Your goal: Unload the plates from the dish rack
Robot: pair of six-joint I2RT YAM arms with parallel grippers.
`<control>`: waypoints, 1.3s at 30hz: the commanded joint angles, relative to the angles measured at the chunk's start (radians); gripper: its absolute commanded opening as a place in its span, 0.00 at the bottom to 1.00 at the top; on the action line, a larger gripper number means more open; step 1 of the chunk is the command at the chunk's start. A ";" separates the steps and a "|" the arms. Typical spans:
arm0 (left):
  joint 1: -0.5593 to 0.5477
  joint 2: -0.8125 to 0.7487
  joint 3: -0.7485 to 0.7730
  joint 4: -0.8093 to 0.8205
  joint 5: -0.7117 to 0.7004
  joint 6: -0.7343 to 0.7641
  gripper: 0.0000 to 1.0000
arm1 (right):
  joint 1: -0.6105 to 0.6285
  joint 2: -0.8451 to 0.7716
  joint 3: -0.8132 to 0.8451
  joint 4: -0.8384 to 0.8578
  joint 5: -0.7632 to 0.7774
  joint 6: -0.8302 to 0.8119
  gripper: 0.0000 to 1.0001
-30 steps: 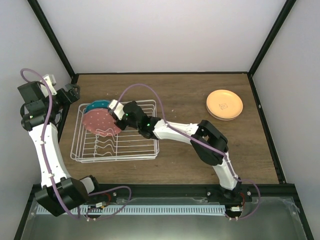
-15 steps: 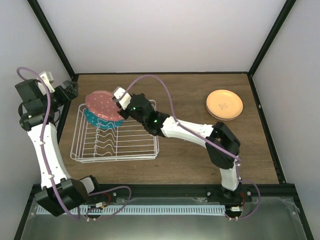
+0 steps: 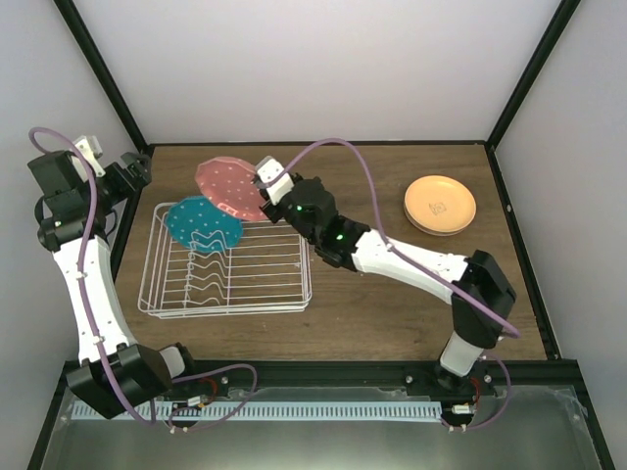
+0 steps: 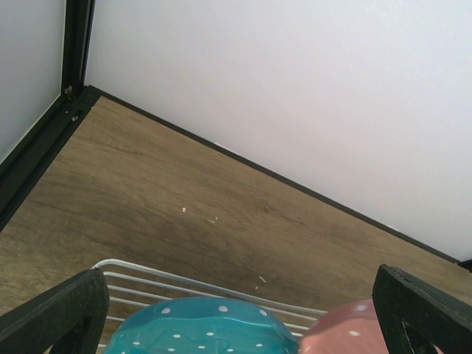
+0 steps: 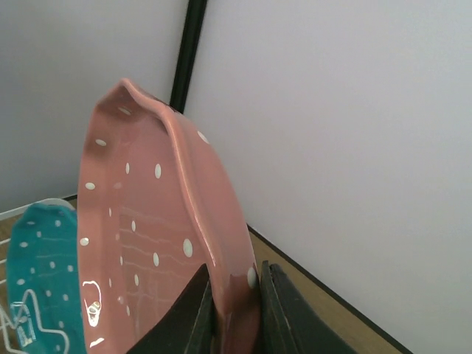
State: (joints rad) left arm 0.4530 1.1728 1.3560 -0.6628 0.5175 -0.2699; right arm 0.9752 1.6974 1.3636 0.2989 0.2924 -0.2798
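My right gripper [image 3: 263, 185] is shut on the rim of the white-dotted salmon-red plate [image 3: 229, 187], held in the air above the back edge of the white wire dish rack [image 3: 284, 294]. In the right wrist view the two fingers pinch that plate [image 5: 158, 243] at its lower edge. The white-dotted teal-blue plate [image 3: 203, 223] still stands in the rack's back-left slots, also seen as a teal plate [image 4: 195, 328] in the left wrist view. My left gripper [image 3: 129, 174] hovers by the rack's back-left corner, open, nothing between its fingers [image 4: 55, 317]. An orange-yellow plate [image 3: 440, 204] tops a stack at the back right.
The rack takes up the left part of the wooden table [image 3: 392, 304]. A black frame post [image 3: 127, 211] runs along the table's left edge beside the left arm. The right arm's purple cable [image 3: 343, 157] arcs over the table's back.
The right gripper has lifted the salmon-red plate out of the rack and carried it up and to the right, toward the back. The teal plate is now uncovered. The left arm barely moved.
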 commanded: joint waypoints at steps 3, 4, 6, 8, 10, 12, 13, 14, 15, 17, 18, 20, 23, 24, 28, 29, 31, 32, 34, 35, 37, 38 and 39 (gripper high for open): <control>0.002 0.020 0.032 0.048 0.010 -0.023 1.00 | -0.086 -0.208 0.002 0.152 0.079 0.051 0.01; 0.003 0.023 0.032 0.052 0.012 -0.025 1.00 | -0.107 -0.231 -0.001 0.138 0.087 0.068 0.01; 0.002 0.026 0.031 0.057 0.017 -0.029 1.00 | -0.159 -0.271 0.004 0.086 0.120 0.123 0.01; 0.001 0.029 0.029 0.062 0.019 -0.030 1.00 | -0.227 -0.302 0.014 0.004 0.150 0.177 0.01; 0.001 0.032 0.029 0.064 0.021 -0.031 1.00 | -0.305 -0.329 0.017 -0.090 0.177 0.253 0.01; 0.002 0.033 0.029 0.065 0.022 -0.029 1.00 | -0.393 -0.346 0.017 -0.204 0.175 0.368 0.01; 0.002 0.034 0.029 0.066 0.022 -0.028 1.00 | -0.439 -0.352 0.015 -0.263 0.171 0.428 0.01; 0.002 0.033 0.029 0.065 0.021 -0.028 1.00 | -0.483 -0.357 0.010 -0.324 0.151 0.495 0.01; 0.001 0.032 0.028 0.065 0.022 -0.026 1.00 | -0.530 -0.361 0.000 -0.375 0.125 0.557 0.01; 0.002 0.033 0.025 0.064 0.022 -0.023 1.00 | -0.603 -0.365 -0.037 -0.448 0.058 0.656 0.01; 0.002 0.033 0.023 0.063 0.024 -0.021 1.00 | -0.633 -0.366 -0.062 -0.465 0.026 0.691 0.01; 0.000 0.032 0.022 0.059 0.022 -0.015 1.00 | -0.675 -0.362 -0.108 -0.503 -0.036 0.757 0.01; 0.002 0.029 0.019 0.050 0.023 -0.004 1.00 | -0.718 -0.347 -0.159 -0.516 -0.122 0.826 0.01; 0.001 0.029 0.019 0.048 0.022 -0.001 1.00 | -0.730 -0.339 -0.172 -0.519 -0.157 0.848 0.01; 0.002 0.025 0.015 0.039 0.023 0.009 1.00 | -0.776 -0.277 -0.191 -0.537 -0.289 0.915 0.01; 0.002 0.025 0.014 0.038 0.023 0.010 1.00 | -0.781 -0.256 -0.189 -0.542 -0.320 0.925 0.01; 0.001 0.024 0.011 0.040 0.024 0.011 1.00 | -0.783 -0.199 -0.179 -0.556 -0.384 0.938 0.01; 0.002 0.023 0.010 0.038 0.025 0.011 1.00 | -0.783 -0.176 -0.175 -0.558 -0.408 0.944 0.01; 0.003 0.021 0.008 0.038 0.027 0.011 1.00 | -0.784 -0.136 -0.170 -0.564 -0.434 0.957 0.01; 0.002 0.019 0.007 0.037 0.027 0.011 1.00 | -0.784 -0.122 -0.170 -0.564 -0.436 0.962 0.01; 0.002 0.016 0.005 0.036 0.027 0.011 1.00 | -0.784 -0.099 -0.174 -0.556 -0.444 0.968 0.01; 0.002 0.014 0.003 0.037 0.026 0.011 1.00 | -0.784 -0.087 -0.174 -0.553 -0.452 0.969 0.01; 0.002 0.012 0.000 0.036 0.027 0.010 1.00 | -0.784 -0.074 -0.172 -0.550 -0.464 0.971 0.01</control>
State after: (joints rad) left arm 0.4530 1.2053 1.3560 -0.6224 0.5282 -0.2733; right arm 0.1997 1.6218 1.1297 -0.3668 -0.0761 0.6281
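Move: The right hand, already gripping the red dotted plate by its edge, is bound for the plate stack on the table, about 47 cm to its right, 14 cm farther out and some 31 cm lower. The dish rack's middle lies roughly 12 cm left, 1 cm back and 30 cm below; the blue dotted plate in it is 18 cm left, 4 cm ahead, 24 cm down. From the left hand the stack is about 74 cm right, 13 cm ahead, 33 cm below. The right hand swings the gripped red plate some 30 cm right towards the stack, then sinks, tipping downward. ##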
